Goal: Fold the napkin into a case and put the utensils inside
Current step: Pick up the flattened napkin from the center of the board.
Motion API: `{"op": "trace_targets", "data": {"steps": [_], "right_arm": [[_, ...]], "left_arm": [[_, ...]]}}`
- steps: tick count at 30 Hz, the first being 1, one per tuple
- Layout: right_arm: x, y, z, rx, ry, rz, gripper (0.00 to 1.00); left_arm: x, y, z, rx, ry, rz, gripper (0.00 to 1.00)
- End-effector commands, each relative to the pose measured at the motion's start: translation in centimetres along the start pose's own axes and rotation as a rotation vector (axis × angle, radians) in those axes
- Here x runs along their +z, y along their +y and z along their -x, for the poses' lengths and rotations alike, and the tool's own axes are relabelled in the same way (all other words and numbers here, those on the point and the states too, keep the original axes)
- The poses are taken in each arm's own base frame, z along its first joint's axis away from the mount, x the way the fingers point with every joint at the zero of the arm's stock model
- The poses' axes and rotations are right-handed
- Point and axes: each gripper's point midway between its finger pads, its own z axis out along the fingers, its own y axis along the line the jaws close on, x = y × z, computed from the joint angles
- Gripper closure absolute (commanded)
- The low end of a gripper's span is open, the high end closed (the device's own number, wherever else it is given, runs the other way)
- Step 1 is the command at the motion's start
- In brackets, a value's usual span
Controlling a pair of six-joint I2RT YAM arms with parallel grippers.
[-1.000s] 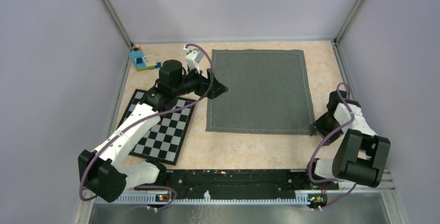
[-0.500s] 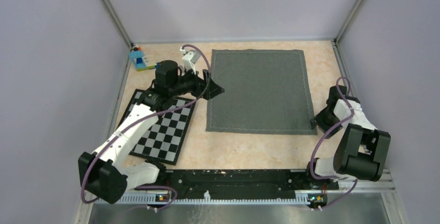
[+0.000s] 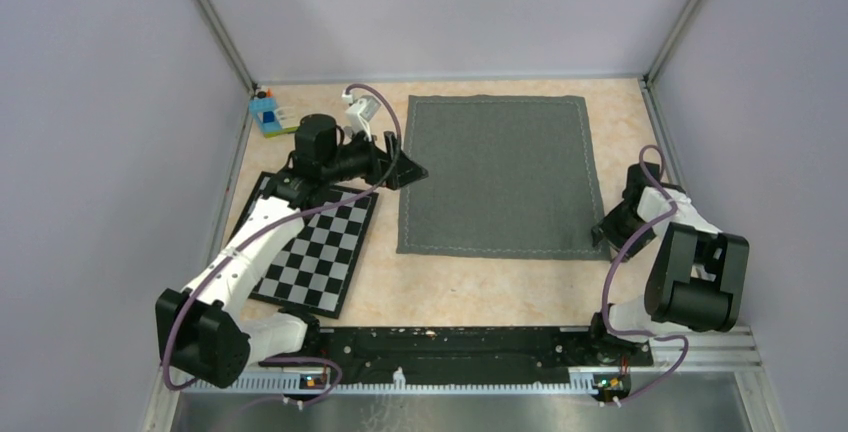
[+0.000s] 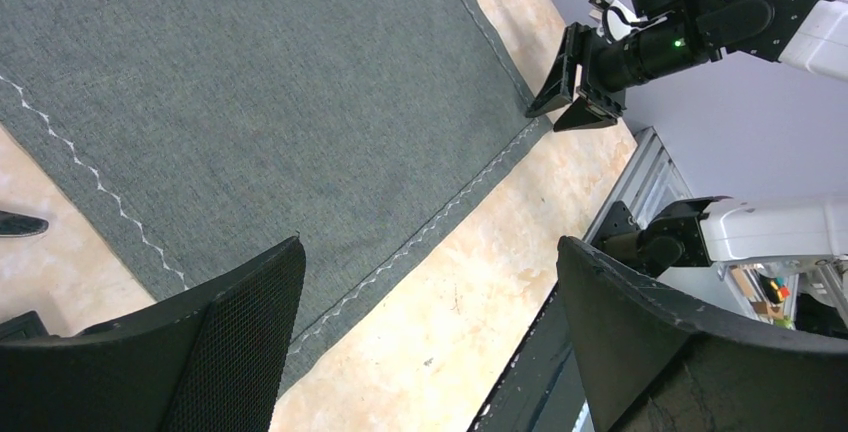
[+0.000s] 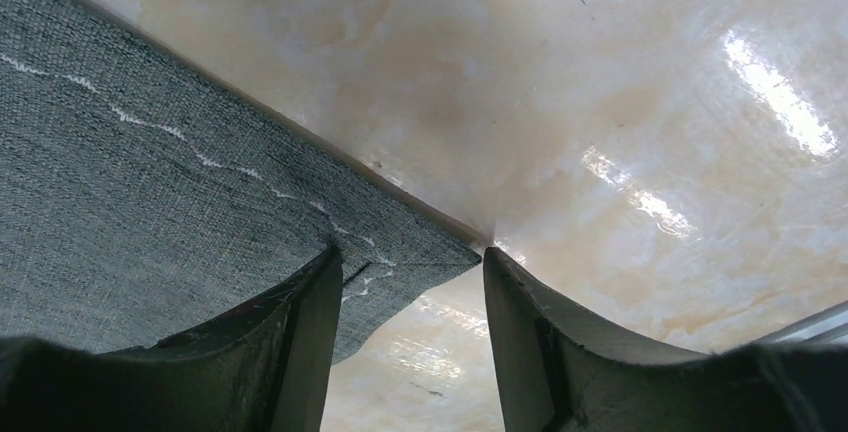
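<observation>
The dark grey napkin (image 3: pixel 497 174) lies flat and unfolded on the tabletop; no case shape shows. My left gripper (image 3: pixel 412 170) hovers by its left edge, jaws wide open with nothing between them (image 4: pixel 430 247); under it are the napkin (image 4: pixel 260 92) and its stitched hem. My right gripper (image 3: pixel 605 235) is low at the napkin's near right corner. In the right wrist view that corner (image 5: pixel 420 252) lies in the gap of the right gripper (image 5: pixel 410 262), whose jaws stand apart and are not pinching it. The utensils are out of view but for the end of one handle at the left edge of the left wrist view.
A black-and-white checkered mat (image 3: pixel 315 252) lies under the left arm. A blue toy-brick block (image 3: pixel 268 112) sits in the far left corner. The black base rail (image 3: pixel 450 342) runs along the near edge. Walls close in on the left, right and back.
The right gripper has slid away from the base onto the napkin's near right corner, its jaws narrowing a little. The left gripper has drifted slightly left and back.
</observation>
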Motion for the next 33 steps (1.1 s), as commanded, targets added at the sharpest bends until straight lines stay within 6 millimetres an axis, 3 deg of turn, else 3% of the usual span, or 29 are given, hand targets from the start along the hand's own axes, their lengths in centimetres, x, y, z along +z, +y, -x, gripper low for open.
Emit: {"op": "trace_targets", "data": {"steps": [1, 9, 17, 20, 22, 25, 28, 33], "right_arm": [[0.2, 1.0, 0.7, 0.01, -0.022, 0.035, 0.46], [1.5, 0.3, 0.2, 0.013, -0.014, 0.003, 0.51], [1.9, -0.4, -0.5, 0.011, 0.001, -0.03, 0.78], [1.4, -0.3, -0.5, 0.017, -0.017, -0.027, 0.87], [1.1, -0.3, -0.4, 0.031, -0.027, -0.03, 1.0], [0.6, 0.1, -0.3, 0.044, -0.025, -0.021, 1.0], [0.4, 0.1, 0.1, 0.067, -0.057, -0.019, 1.0], [-0.2, 1.1, 0.8, 0.088, -0.117, 0.044, 1.0]], "left_arm": [[0.1, -0.4, 0.6, -0.001, -0.014, -0.061, 0.01], [0.2, -0.2, 0.4, -0.017, -0.004, -0.072, 0.01], [0.5, 1.0, 0.0, -0.02, -0.004, -0.041, 0.01], [0.9, 2.2, -0.1, -0.043, -0.004, 0.021, 0.01], [1.4, 3.8, -0.5, -0.088, 0.005, 0.119, 0.01], [1.5, 6.3, -3.6, -0.23, 0.099, 0.335, 0.01], [1.7, 6.4, -8.0, -0.329, 0.152, 0.541, 0.01], [0.3, 7.6, -14.6, -0.586, 0.135, 0.954, 0.01]]}}
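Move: The right hand's fingers straddle the napkin's right edge at its near-right corner, whose tip is about 2 cm back, 1 cm right and 1 cm below; the napkin's middle is about 21 cm ahead and 22 cm left. From the left hand, the near-left corner lies about 9 cm back, 4 cm left and 26 cm below. On that same table, the knife is roughly 19 cm ahead and 12 cm left, and the checkered board's middle 6 cm back and 26 cm left. The right fingers shut from half open and pinch a fold of the napkin at its near-right corner, the hand staying low at the table after easing forward under 1 cm. The left hand hovers, then swoops down about 11 cm, finally drawing back towards the near-left corner, its wide-open fingers tipping some 30 degrees more steeply downward. ##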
